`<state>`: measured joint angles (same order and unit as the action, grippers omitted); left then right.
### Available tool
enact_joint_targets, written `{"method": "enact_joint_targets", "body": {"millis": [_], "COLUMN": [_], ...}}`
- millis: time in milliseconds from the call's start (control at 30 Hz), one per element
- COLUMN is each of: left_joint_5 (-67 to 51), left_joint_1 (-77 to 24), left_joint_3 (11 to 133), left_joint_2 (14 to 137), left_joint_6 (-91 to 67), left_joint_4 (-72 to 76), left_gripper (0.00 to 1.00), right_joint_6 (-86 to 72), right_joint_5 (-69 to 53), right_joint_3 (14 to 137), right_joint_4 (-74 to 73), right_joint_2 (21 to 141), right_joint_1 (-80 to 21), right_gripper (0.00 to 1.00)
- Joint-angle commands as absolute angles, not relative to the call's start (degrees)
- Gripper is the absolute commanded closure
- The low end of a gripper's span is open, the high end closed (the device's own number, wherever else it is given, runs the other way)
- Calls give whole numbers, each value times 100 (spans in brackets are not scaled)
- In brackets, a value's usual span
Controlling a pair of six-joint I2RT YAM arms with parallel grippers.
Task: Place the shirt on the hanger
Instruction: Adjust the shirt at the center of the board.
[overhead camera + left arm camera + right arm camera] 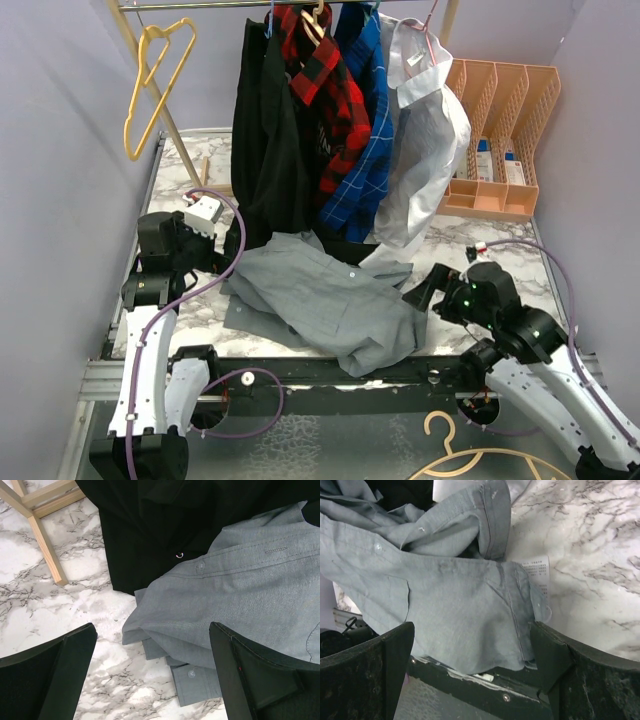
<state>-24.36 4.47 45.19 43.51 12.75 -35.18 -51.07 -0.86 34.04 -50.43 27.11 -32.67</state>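
Observation:
The light-grey shirt (330,300) lies crumpled on the marble table, its hem drooping over the near edge. The yellow hanger (150,85) hangs from the rack's left post, far from both arms. My left gripper (232,245) is open at the shirt's left edge. In the left wrist view the shirt (240,590) and a buttoned cuff lie between and beyond the open left gripper (152,675). My right gripper (420,290) is open at the shirt's right side. The right wrist view has the shirt (450,610) hanging between the open right gripper (472,675), with nothing gripped.
A black garment (265,130), red plaid shirt (320,80), blue plaid shirt (365,130) and white shirt (425,140) hang from the rack behind. A peach organizer (500,140) stands back right. A tan hanger (470,460) lies below the table's front rail (485,690). The wooden rack leg (45,545) is at the back left.

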Motion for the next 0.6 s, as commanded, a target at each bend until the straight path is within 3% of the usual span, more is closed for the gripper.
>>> {"method": "enact_joint_targets", "body": {"millis": [0,567], "left_joint_5": [-2412,-2334], "left_joint_1": [431,424], "left_joint_3": [4511,4553], "left_joint_2": [4283,4140], "left_joint_6": [1307,1285], "left_joint_4": [-3447,-3464], "left_gripper": [1,1], "right_joint_6": [-5184,-6357], "right_joint_5": [-102,597], "right_joint_3": [3567,2857], "right_joint_4": [-5795,-5771], "right_joint_2": [2259,2876], "right_joint_1": [-3278,-3277], "right_gripper": [0,0]}}
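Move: Just under the open right hand lies the shirt's right end, nearly level with it, about 1 cm to its right and some 9 cm below. The shirt's middle is roughly 10 cm ahead and 21 cm left. The white tag lies about 5 cm farther out than that right end and 2 cm right of it. From the left hand the right end lies about 11 cm back, 44 cm right and 15 cm lower. Drawing back from over the shirt, the right hand first slides towards its base and to its right, then sinks on to the shirt's right end, going about 4.5 cm down, 3 cm back and 2.5 cm right in all. The wrist tips some 15 degrees steeper and turns slightly clockwise, both fingers staying wide open around the shirt's right edge as it nears. ##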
